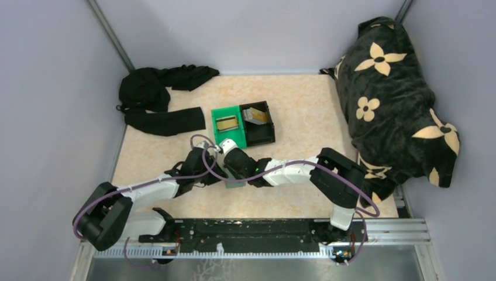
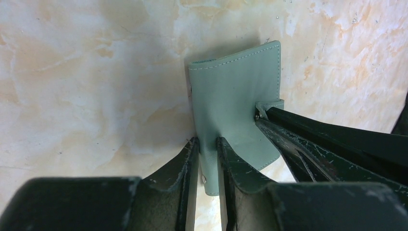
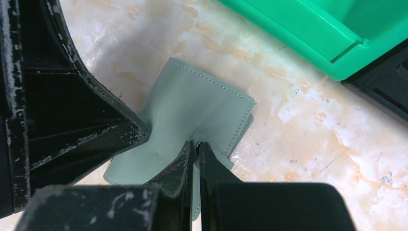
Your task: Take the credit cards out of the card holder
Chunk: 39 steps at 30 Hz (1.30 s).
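Note:
The card holder (image 2: 235,91), a grey-green bi-fold wallet, is held just above the table between both grippers; it shows small in the top view (image 1: 236,184). My left gripper (image 2: 207,143) is shut on its near edge by the fold. My right gripper (image 3: 197,143) is shut on the small closing tab on the holder's (image 3: 192,101) outer side. No card shows in the holder in the wrist views. A tan-gold credit card (image 1: 227,123) lies in the green bin (image 1: 217,132). Another card (image 1: 258,115) leans in the black bin (image 1: 263,136).
The green bin (image 3: 312,29) and black bin (image 3: 385,82) stand just beyond the holder. Black clothing (image 1: 158,99) lies at the back left. A big black cushion with pale flowers (image 1: 392,99) fills the right side. Grey walls close in the table.

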Each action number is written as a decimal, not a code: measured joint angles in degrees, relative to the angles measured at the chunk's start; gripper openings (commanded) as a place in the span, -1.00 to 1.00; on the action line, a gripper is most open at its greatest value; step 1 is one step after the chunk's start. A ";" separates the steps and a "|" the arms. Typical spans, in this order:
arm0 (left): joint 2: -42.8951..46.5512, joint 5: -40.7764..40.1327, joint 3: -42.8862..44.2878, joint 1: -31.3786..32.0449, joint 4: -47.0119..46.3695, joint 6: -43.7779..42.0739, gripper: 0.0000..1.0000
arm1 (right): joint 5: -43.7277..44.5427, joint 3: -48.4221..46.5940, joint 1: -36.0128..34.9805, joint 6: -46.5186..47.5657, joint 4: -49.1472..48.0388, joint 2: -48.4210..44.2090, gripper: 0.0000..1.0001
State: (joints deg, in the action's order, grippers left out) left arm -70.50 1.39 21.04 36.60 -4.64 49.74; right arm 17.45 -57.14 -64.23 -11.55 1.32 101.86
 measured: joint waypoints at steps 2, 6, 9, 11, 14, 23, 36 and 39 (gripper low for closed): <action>-0.20 0.09 0.17 0.00 0.09 -0.04 -0.48 | -0.28 0.02 0.22 -0.55 -0.24 -0.02 -1.00; -0.72 0.17 0.52 -0.04 0.07 -0.07 -0.48 | -4.70 2.40 2.69 -3.54 -3.28 -1.40 -1.00; -1.79 0.44 0.72 -0.04 -1.33 0.00 -0.48 | -12.39 8.09 6.86 -8.22 -9.51 -4.24 -1.00; -2.62 1.01 0.79 -0.02 -2.60 0.17 -0.48 | -16.39 11.04 9.25 -10.84 -12.28 -5.97 -1.00; -3.34 1.46 0.81 0.00 -3.80 0.24 -0.48 | -20.24 13.70 11.19 -13.25 -13.75 -7.96 -1.00; -4.02 1.95 0.81 -0.13 -4.90 0.24 -0.49 | -24.15 18.21 12.83 -17.66 -15.80 -11.26 -1.00; -5.20 3.04 1.57 -0.74 -5.42 0.39 -0.44 | -13.60 21.40 14.25 -19.02 -7.34 -17.57 -0.54; -5.07 2.97 1.79 -0.74 -4.87 0.42 -0.24 | -10.45 21.40 14.23 -18.12 -3.67 -18.32 -0.27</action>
State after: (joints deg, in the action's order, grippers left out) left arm -75.57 4.36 22.83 35.86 -9.52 50.15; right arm 7.01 -35.75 -50.00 -29.67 -2.35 83.55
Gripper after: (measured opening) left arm 0.289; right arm 0.246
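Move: The right fingers already pinch the card holder's strap; its unfolding place is the bare table some 9 cm to the right, level ahead. The card holder's middle lies about 1 cm left of that hand and 1 cm below. The green box is centred roughly 16 cm ahead and 2 cm left, the black box 17 cm ahead and 8 cm right. From the left hand, on the holder's left edge, the holder's middle is 3 cm right and 1 cm ahead. Still pinching the strap, the right hand tilts over by roughly 30 degrees and pulls it to the right, off the top of the card holder, rising slightly before sinking again, about 10 cm in all; it turns clockwise on the way and opens its fingers at the end. The left fingertips stay on the holder's left edge, moving right and a little forward with it. ##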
